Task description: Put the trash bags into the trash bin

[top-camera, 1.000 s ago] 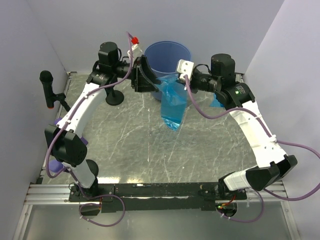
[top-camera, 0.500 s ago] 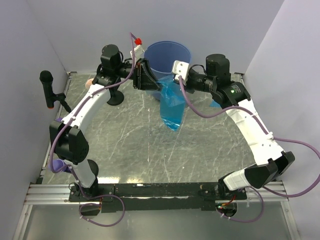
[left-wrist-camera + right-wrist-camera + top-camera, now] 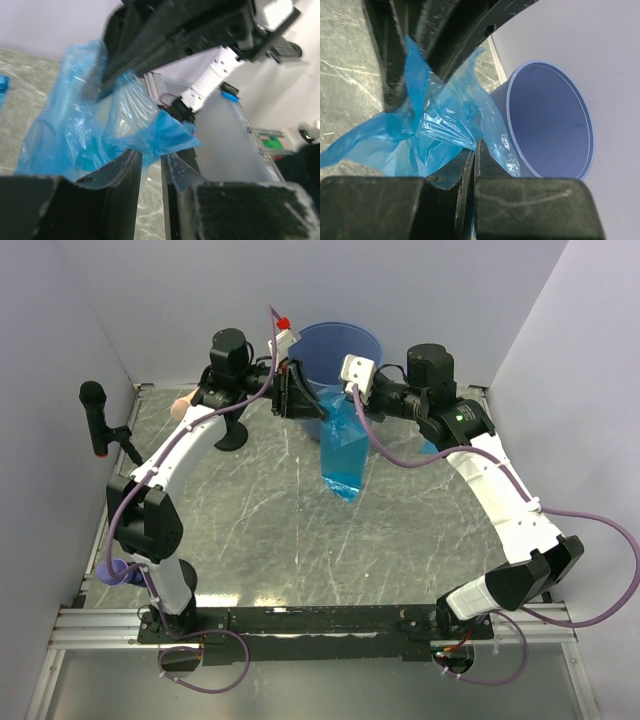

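Note:
A thin bright-blue trash bag [image 3: 345, 452] hangs in front of the round blue trash bin [image 3: 340, 345] at the back of the table, its lower end near the tabletop. My right gripper [image 3: 342, 400] is shut on the bag's top edge, with film pinched at the tips [image 3: 476, 145] beside the bin's open mouth [image 3: 550, 120]. My left gripper [image 3: 308, 408] has come in from the left. Its jaws stand narrow [image 3: 151, 156], with a fold of the bag [image 3: 75, 125] at their tips, not yet caught. A second small blue bag [image 3: 432, 448] lies partly hidden behind the right arm.
A black stand [image 3: 232, 436] sits left of the bin, under the left arm. A black handle-like object [image 3: 95, 415] sticks out from the left wall. Grey walls close in at the back and both sides. The arm bases and rail [image 3: 320, 620] run along the near edge.
My left gripper has moved right to the bag and narrowed its jaws on the film. The right gripper has shifted left toward the bin, still holding the bag's top.

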You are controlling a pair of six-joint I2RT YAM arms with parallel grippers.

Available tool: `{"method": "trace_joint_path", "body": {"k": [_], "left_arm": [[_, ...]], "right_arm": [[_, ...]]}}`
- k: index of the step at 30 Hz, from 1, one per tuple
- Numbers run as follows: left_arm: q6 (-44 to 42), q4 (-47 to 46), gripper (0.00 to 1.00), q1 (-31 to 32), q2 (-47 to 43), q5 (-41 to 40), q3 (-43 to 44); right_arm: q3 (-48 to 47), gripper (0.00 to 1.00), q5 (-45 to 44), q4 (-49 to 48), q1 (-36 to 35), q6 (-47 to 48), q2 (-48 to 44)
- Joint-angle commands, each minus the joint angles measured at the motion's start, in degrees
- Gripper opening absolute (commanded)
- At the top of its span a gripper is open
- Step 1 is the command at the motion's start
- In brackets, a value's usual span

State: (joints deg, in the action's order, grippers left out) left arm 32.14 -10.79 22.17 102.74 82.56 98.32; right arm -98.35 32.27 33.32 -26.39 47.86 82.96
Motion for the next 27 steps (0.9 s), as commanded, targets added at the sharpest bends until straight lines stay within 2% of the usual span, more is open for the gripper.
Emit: {"method": "trace_joint_path", "body": {"k": [1,4,6,8,10,12,13,14,16,18,23,26,27], "left_arm": [[-13.7,14.6,0.25,0.4,-1.0,-4.0,4.3],[-8.3,4.7,0.22,0.4,-3.2,-4.1,-0.1],[-9.3,4.8,0.15,0.4,-3.6,-4.2,-0.7],[-8.9,4.4,0.02,0.3,-3.4,-2.9,-0.3],[-6.3,0.3,0.01,-0.3,-3.8,-0.5,-1.0],[5.4,-15.0,0.01,-1.3,-4.3,3.3,-4.0],[15.7,-28.3,0.01,-1.5,-4.0,4.3,-6.1],[21.0,-35.2,0.00,-1.6,-3.7,5.6,-6.3],[15.8,-26.5,0.01,-1.6,-3.6,7.0,-3.7],[19.3,-32.0,0.01,-1.6,-4.3,6.8,-5.2],[19.5,-31.2,0.00,-2.0,-5.2,7.6,-5.0],[15.6,-26.1,0.01,-2.6,-5.5,4.5,-5.9],[15.5,-25.5,0.15,-3.0,-5.6,2.4,-6.8]], "right_arm": [[-2.6,0.00,-0.7,-2.6,-0.4,-1.0,0.1],[-2.2,0.00,-1.1,-2.6,-0.4,-1.2,0.1],[-2.2,0.00,-0.9,-2.6,-0.5,-1.4,0.1],[-2.1,0.00,-1.2,-2.2,-0.5,-1.2,-0.1],[-1.8,0.00,-1.6,-1.5,-0.4,-0.9,-0.3],[-0.6,0.00,-2.1,-0.7,0.1,0.0,-0.9],[0.2,0.00,-2.5,-0.5,0.5,-0.1,-1.1],[1.5,0.00,-2.7,-0.7,1.2,-1.0,-1.5],[3.0,0.00,-3.1,-1.7,2.4,-2.9,-2.1],[3.7,0.00,-3.4,-1.9,3.2,-3.7,-2.4],[4.5,0.00,-5.3,-2.8,4.0,-5.0,-2.5],[4.2,0.00,-4.0,-2.7,4.3,-5.3,-3.1],[4.0,0.00,-3.4,-2.6,4.2,-5.4,-3.1]]}}
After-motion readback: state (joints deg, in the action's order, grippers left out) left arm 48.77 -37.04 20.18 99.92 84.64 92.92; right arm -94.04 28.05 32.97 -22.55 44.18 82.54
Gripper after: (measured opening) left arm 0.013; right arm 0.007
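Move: The loose rim of the blue trash bag is just off the left fingertips, about 3 cm to that hand's right and 1 cm ahead, level with it. The trash bin's middle lies some 27 cm ahead of the left hand, 3 cm to its right and 25 cm lower. A black stand base is on the table about 25 cm ahead, 26 cm left and 38 cm below. From the right hand, already pinching the bag, the bin is about 23 cm ahead, 2 cm left, 26 cm below. Edging about 1 cm forward and down at the trash bag's loose rim, the partly open left fingers close fully, then that hand draws off shut: up some 3.5 cm, back and left about 2 cm each, away from the bag. The right hand keeps its pinch and, later on, goes some 3 cm right and as much down, a little forward, turning about 10 degrees clockwise. ##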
